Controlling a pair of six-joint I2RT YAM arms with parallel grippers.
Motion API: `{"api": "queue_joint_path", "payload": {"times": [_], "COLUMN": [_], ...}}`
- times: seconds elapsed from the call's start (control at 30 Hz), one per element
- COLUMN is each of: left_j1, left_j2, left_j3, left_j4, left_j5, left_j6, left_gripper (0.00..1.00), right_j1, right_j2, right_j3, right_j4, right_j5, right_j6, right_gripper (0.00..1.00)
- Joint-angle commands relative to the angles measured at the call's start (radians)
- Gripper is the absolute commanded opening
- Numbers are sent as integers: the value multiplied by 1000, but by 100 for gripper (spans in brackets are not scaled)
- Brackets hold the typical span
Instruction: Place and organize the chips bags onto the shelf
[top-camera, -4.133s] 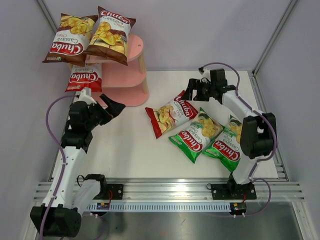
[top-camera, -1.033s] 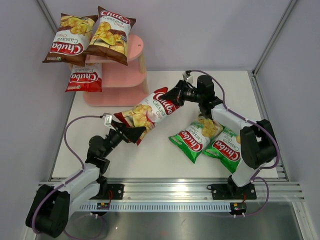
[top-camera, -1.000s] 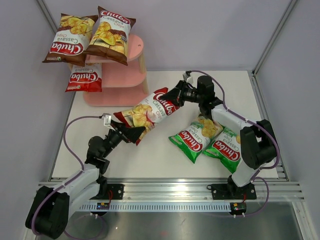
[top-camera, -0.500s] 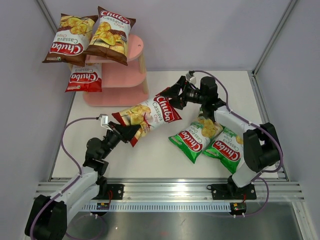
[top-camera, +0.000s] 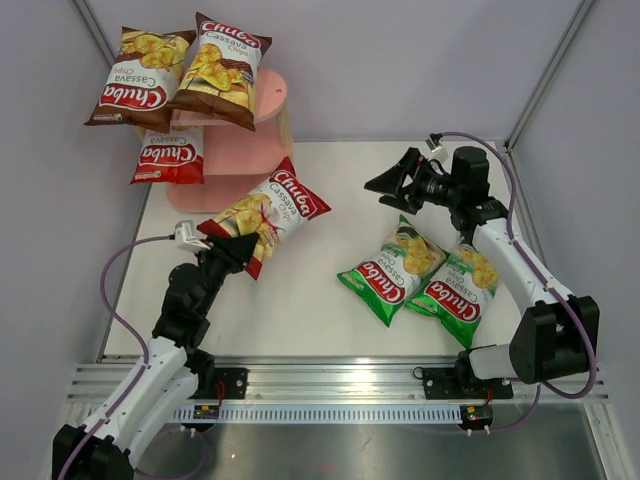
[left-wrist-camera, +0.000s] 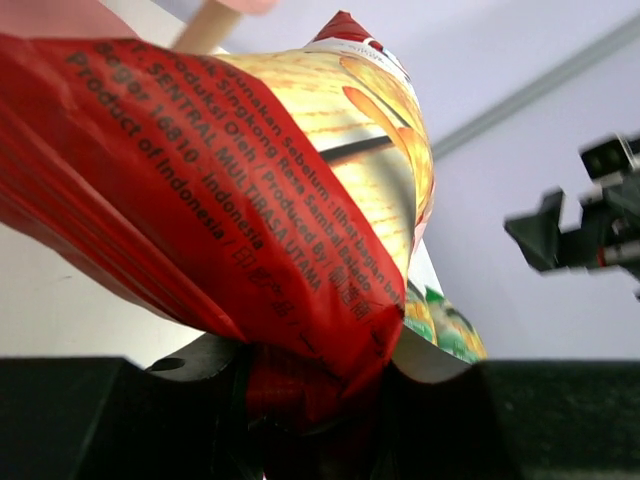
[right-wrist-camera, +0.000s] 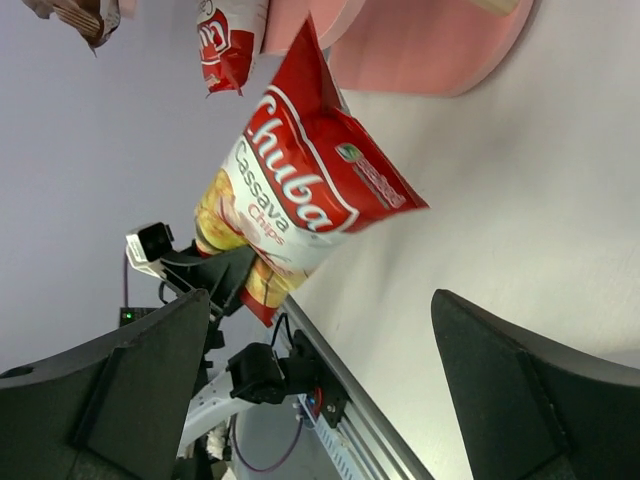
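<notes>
My left gripper (top-camera: 240, 252) is shut on the bottom edge of a red-white chips bag (top-camera: 264, 210), holding it up off the table near the pink shelf (top-camera: 262, 150). The same bag fills the left wrist view (left-wrist-camera: 230, 210) and shows in the right wrist view (right-wrist-camera: 300, 190). My right gripper (top-camera: 388, 183) is open and empty, at the back right above the table. Two brown bags (top-camera: 180, 72) lie on the shelf's top board. Another red-white bag (top-camera: 168, 157) sits on the middle board. Two green bags (top-camera: 395, 265) (top-camera: 460, 290) lie on the table at the right.
Grey walls close in the table at the back and both sides. An aluminium rail (top-camera: 340, 385) runs along the near edge. The shelf's lowest board (top-camera: 215, 195) stands at the back left corner.
My right gripper let go of the red-white bag and pulled back to the right. My left gripper has carried the bag left and towards the shelf.
</notes>
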Motion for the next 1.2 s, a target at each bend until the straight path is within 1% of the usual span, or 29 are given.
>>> {"api": "queue_joint_path", "payload": {"times": [0.0, 0.2, 0.3, 0.4, 0.6, 0.77, 1.0, 1.17], "left_j1": [1, 0, 1, 1, 13, 26, 38, 39], "left_j2": [-8, -2, 1, 18, 99, 214, 317, 375], "left_j3": [105, 188, 234, 287, 364, 418, 446, 476], "left_j4": [3, -78, -96, -173, -134, -83, 73, 138], "left_j5": [-145, -269, -311, -392, -476, -528, -542, -556], "left_j6": [-52, -89, -69, -71, -26, 11, 69, 98], "left_gripper": [23, 23, 24, 26, 26, 27, 26, 26], "right_j1": [-18, -27, -30, -32, -35, -35, -35, -35], "right_j2": [-47, -70, -76, -84, -107, -139, -158, -165], "right_j3": [-3, -32, -35, -34, -34, -49, -51, -51], "right_j4": [-96, -91, -93, -94, -119, -125, -145, -130], "right_j5": [14, 11, 11, 8, 5, 34, 37, 31], "right_j6": [-102, -106, -105, -108, -128, -134, -148, -134], "right_gripper": [100, 99, 99, 99, 100, 100, 99, 99]}}
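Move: The left hand already grips the red chips bag by its near corner. The free spot on the middle shelf is about 16 cm ahead, 2 cm to its left and perhaps 4 cm lower, beside the shelved red bag (15 cm ahead, 14 cm left, about as low). The right-hand brown bag on top sits some 23 cm ahead, 2 cm left and 13 cm higher. From the right hand, that free spot is roughly 8 cm ahead and 24 cm left, about 10 cm lower. Leftward and up first, by some 5 cm each way, then mostly forward for a net 9 cm, the left hand carries the gripped red bag towards the middle shelf. It swings about 30 degrees counter-clockwise on the way and keeps its fingers shut on the bag's corner. The empty right hand, still open, eases about 3 cm back and 2 cm right. ##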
